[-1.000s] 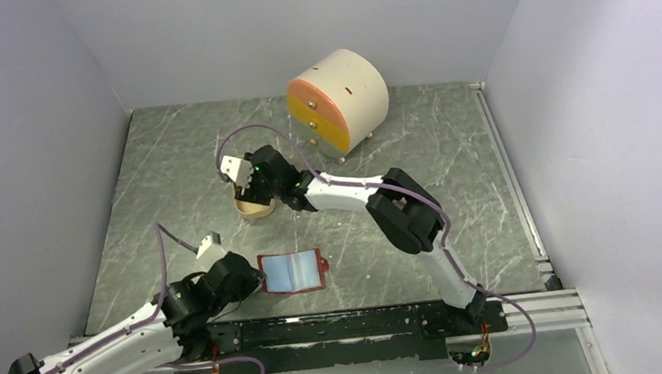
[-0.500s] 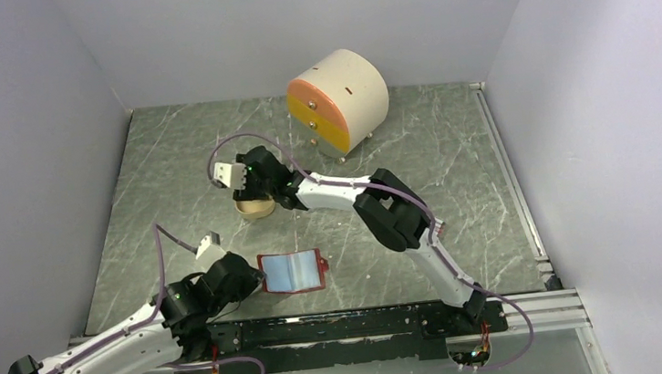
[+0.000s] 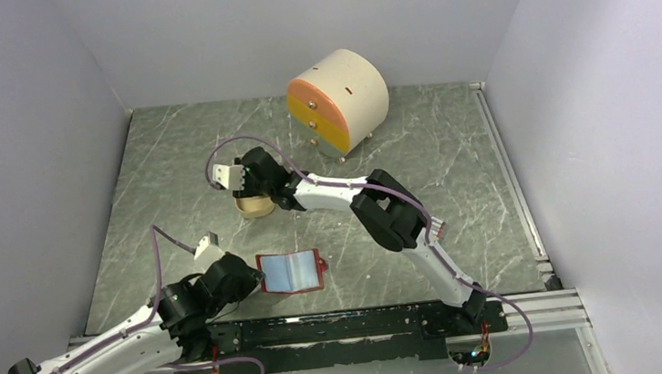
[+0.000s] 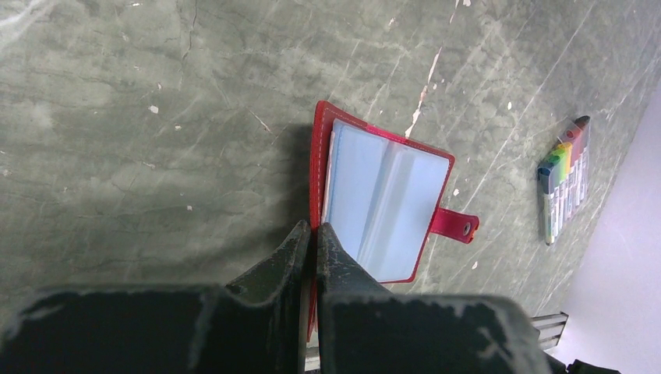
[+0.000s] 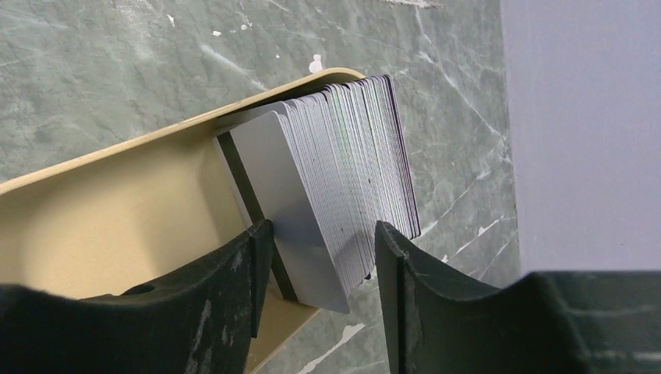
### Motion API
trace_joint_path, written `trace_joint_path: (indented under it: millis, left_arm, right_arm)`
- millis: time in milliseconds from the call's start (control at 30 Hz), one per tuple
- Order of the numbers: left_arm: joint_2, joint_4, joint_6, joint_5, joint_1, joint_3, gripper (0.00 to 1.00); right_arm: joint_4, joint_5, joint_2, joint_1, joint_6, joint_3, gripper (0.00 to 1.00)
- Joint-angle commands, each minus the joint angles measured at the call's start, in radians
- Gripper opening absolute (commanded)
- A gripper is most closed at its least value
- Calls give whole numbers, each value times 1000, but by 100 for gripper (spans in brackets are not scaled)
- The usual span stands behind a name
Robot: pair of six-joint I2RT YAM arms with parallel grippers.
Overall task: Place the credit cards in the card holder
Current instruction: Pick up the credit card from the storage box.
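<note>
The card holder [image 3: 290,272] lies open near the table's front, red outside with pale blue pockets [image 4: 382,199] facing up. My left gripper [image 4: 313,227] is shut on its red left edge [image 4: 318,156]. The credit cards [image 5: 335,179] stand as a thick silver-grey stack on edge, leaning at the end of a tan tray [image 5: 117,210]. My right gripper [image 5: 323,234] straddles the stack's lower corner. Its jaws are open, with a gap showing beside the right finger [image 5: 394,265]. In the top view this gripper [image 3: 250,193] hangs over the tray [image 3: 258,210].
A round beige drawer unit [image 3: 337,99] with orange and yellow fronts stands at the back. A bundle of rainbow-coloured sticks [image 4: 563,175] lies on the table beyond the card holder's snap tab [image 4: 456,224]. A metal rail [image 3: 359,324] runs along the near edge.
My right gripper has shifted a little over the tray and its jaws have narrowed around the card stack. The left gripper keeps its grip on the card holder.
</note>
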Motion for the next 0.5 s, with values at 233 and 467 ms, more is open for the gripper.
trace_joint_path:
  millis: [233,467]
  left_arm:
    - [20,6,3,-11,-6,10,9]
    - [14,9,3,-10,-6,8,9]
  right_arm:
    - [50,7,-34,-12,1,2,46]
    - [52,-15,-57,-16,12,-10,31]
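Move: The credit card aimed at, the grey one facing the near end of the stack, stands almost between the right hand's open tips, its middle about 1 cm back, 1 cm left and 2 cm below. The stack's middle is roughly 2 cm ahead and 2 cm below, straight on; the storage box's middle is 3 cm back and 4 cm below. The card holder lies some 25 cm back, 8 cm right and 6 cm lower. From the left hand, the card is about 26 cm ahead, 1 cm left and level. The right hand stays practically in place over the storage box, its wrist still angled forward-left and down, while its fingers close steadily from just over half open to about a third. The near finger keeps bearing on the striped face of the front grey credit card, and the far finger comes in over the edges of the cards behind to meet that card's upper edge, closing to pinch it from the rest of the stack, with the hand shifting well under 1 cm. ##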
